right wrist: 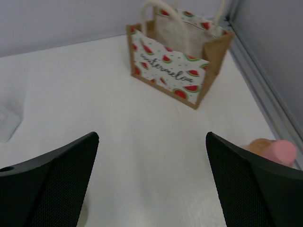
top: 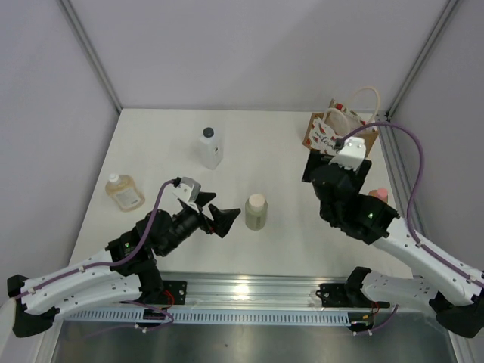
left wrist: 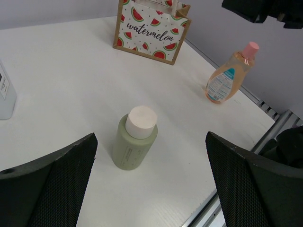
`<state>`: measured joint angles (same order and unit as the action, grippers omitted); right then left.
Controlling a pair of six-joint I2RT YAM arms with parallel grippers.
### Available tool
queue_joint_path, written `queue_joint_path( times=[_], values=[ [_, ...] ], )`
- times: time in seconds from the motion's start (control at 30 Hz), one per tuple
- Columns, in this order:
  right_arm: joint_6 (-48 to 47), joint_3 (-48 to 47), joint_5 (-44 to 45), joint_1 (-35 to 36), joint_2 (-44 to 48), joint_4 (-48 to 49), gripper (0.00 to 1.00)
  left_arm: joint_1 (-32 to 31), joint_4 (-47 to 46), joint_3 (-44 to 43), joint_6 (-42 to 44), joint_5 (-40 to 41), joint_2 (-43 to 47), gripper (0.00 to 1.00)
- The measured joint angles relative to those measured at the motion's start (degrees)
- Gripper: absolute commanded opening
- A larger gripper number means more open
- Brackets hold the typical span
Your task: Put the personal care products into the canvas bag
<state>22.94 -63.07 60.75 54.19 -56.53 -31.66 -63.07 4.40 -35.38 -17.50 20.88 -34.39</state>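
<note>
My left gripper (top: 223, 208) hangs open just left of the beige cylinder with a cream cap (top: 256, 212). In the left wrist view that bottle (left wrist: 135, 144) stands upright ahead of the black fingers (left wrist: 47, 179), nearer the left one and untouched. A white bottle with a black cap (top: 210, 147) stands mid-table, and an amber flask (top: 124, 192) stands at the left. The orange bottle with a pink cap (left wrist: 226, 78) stands by the right edge. My right gripper (top: 336, 170) is open and empty, facing the canvas bag (right wrist: 175, 71), which stands upright at the back right (top: 336, 132).
The white table (top: 174, 249) ends in a metal rail along the near edge (top: 249, 291). Grey walls close in the back and both sides. The right arm's body covers most of the orange bottle (top: 378, 194) in the top view.
</note>
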Motion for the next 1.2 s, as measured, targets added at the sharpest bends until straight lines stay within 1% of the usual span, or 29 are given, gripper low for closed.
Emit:
queue_joint_path(
  times=[0.13,0.2,0.3,0.43,0.57,0.7,0.8,1.03,1.2],
  values=[
    [2.78,0.22,-2.40,-15.43,0.37,-5.07,0.99,0.00,0.00,0.00,0.07,1.01,-0.11,0.99],
    [3.65,2.62,-4.37,-22.97,1.33,-6.32,0.99,0.00,0.00,-0.02,0.07,1.36,-0.22,0.99],
    [4.09,6.93,-7.69,-28.26,4.50,-7.76,0.99,0.00,0.02,-0.02,0.09,1.33,-0.63,0.99],
    [4.33,9.31,-9.22,-31.15,7.67,-8.17,0.99,0.00,0.04,-0.02,0.09,1.29,-0.96,0.99],
    [4.42,11.30,-10.38,-34.56,7.45,-7.23,1.00,0.00,0.07,-0.02,0.09,1.29,-0.85,0.99],
    [4.33,15.45,-14.84,-39.71,6.14,-4.48,0.99,0.00,0.07,-0.02,0.09,1.29,-0.85,0.99],
    [3.98,18.75,-17.90,-42.23,5.51,-2.34,0.99,0.00,0.07,-0.02,0.09,1.29,-0.85,0.99],
    [1.86,23.91,-22.64,-44.39,4.55,3.87,0.99,0.00,0.07,-0.02,0.09,1.29,-0.85,0.99],
    [-0.57,26.34,-26.10,-45.07,4.44,8.33,0.95,0.00,0.07,-0.02,0.11,1.31,-0.85,0.99]
  ],
)
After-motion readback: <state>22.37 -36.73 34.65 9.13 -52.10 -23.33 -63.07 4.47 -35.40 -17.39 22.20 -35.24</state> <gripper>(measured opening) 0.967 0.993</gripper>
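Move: The pink-capped bottle stands about 17 cm to the right of the right hand and 2 cm ahead, its middle some 23 cm below. The canvas bag is about 26 cm ahead of that hand and 8 cm to its right; the green bottle stands 19 cm to its left and 3 cm back, both some 20 to 25 cm lower. From the left hand, the pink-capped bottle lies roughly 12 cm ahead, 42 cm right and 19 cm below. The pink-capped bottle is approached by the right hand, which sweeps right about 17 cm, sinking only a little at first, then comes down mostly straight beside its neck, some 17 cm lower in all. The wrist swings clockwise nearly 30 degrees, eases back slightly and tips the fingers down about 20; they stay wide open, one either side of the bottle's top. ##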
